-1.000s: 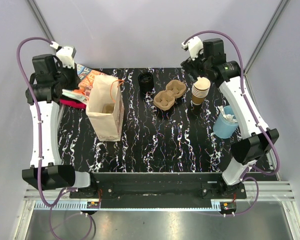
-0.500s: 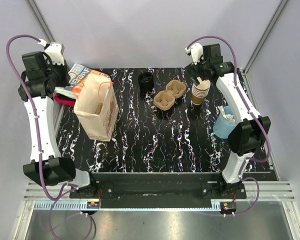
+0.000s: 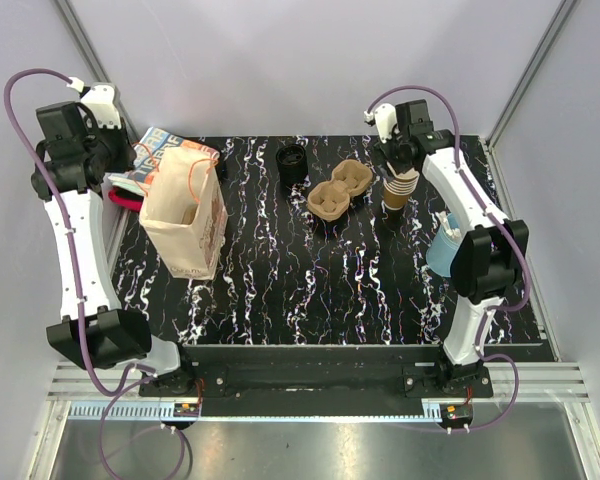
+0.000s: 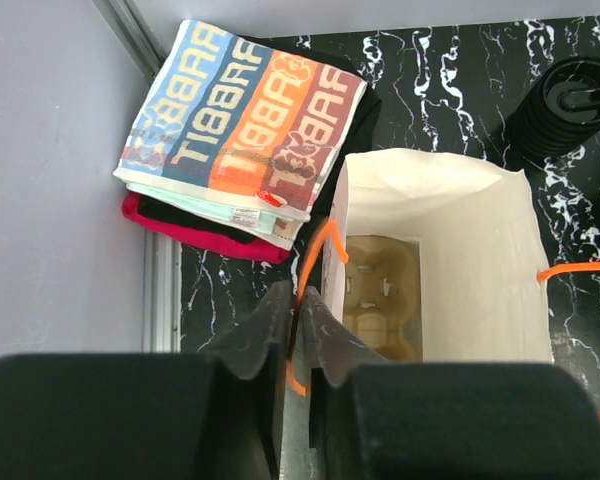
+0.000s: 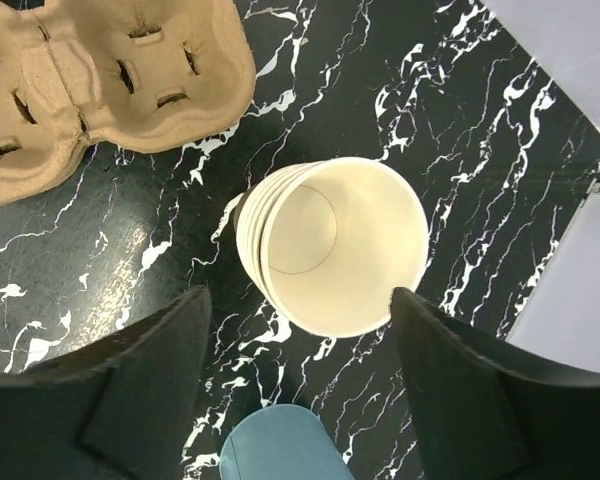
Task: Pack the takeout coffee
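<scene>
No lidded takeout coffee shows in any view. A stack of lidless paper cups (image 3: 401, 185) (image 5: 330, 245) stands at the back right. My right gripper (image 3: 401, 158) (image 5: 298, 300) hangs open just above it, one finger on each side of the rim, not touching. A brown paper bag (image 3: 185, 215) (image 4: 430, 260) stands open on the left, with a cardboard cup carrier (image 4: 380, 295) at its bottom. My left gripper (image 3: 132, 165) (image 4: 300, 310) is shut on the bag's orange handle (image 4: 315, 255).
A second cup carrier (image 3: 340, 190) (image 5: 110, 70) lies mid-back. A black ribbed stack of lids (image 3: 293, 163) (image 4: 575, 100) stands to the left of it. A light blue cup (image 3: 450, 245) (image 5: 275, 445) is at the right edge. Folded cloths (image 3: 152, 150) (image 4: 240, 120) lie at the back left.
The left arm has pulled the bag leftwards by its handle, sliding it along the table. The right gripper has come down over the cup stack and its jaws have narrowed a little.
</scene>
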Controlling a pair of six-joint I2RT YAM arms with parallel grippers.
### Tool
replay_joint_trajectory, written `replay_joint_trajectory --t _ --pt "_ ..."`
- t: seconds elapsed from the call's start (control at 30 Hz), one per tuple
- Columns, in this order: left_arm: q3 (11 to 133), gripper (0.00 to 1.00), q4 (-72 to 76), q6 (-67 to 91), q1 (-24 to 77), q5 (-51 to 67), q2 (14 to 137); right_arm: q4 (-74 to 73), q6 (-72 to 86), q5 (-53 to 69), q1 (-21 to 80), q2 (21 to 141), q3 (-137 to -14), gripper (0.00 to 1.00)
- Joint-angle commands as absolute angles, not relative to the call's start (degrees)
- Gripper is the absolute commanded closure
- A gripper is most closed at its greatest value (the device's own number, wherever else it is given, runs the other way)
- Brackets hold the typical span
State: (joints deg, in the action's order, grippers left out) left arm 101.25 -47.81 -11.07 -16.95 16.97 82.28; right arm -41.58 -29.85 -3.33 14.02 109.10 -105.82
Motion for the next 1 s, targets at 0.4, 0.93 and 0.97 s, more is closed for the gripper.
replay_joint_trajectory --t 0.4,0.93,0.97 --pt "104.0 0.23 -44.8 -8.2 -17.3 23.9 79.4 -39.4 -28.2 -1.6 13.9 113.9 -106.4 0.5" --pt "102.9 0.09 -43.8 -4.5 -17.1 30.9 73.3 -38.5 -26.3 -0.2 13.1 113.4 -106.7 0.73" --pt "102.8 0.09 -43.7 -4.4 -17.0 30.9 73.1 -38.5 -26.0 1.3 13.0 113.2 -106.7 0.73"
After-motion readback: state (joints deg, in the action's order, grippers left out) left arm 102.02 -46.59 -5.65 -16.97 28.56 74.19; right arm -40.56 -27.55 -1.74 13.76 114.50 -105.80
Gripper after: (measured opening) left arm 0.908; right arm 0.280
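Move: The stack of paper cups centres about 2 cm ahead of the right hand, 3 cm to its right and 11 cm below. From that hand, the cup tray sits some 12 cm left, 5 cm ahead, and the blue container roughly 13 cm back, 17 cm right. The left hand still holds the paper bag's left handle; the bag's middle is level with it, about 9 cm right and 18 cm below, with the folded towels some 20 cm ahead, 1 cm left. The cup stack's near-left rim is met from above: the right hand sinks about 4.5 cm, then holds its height while the fingers, narrowing throughout from wide to about a quarter open, come to straddle the rim, one finger over the mouth and one outside. The bag handle is let go as the left fingers open wide, and that hand then lifts about 6 cm, going right and back too. ##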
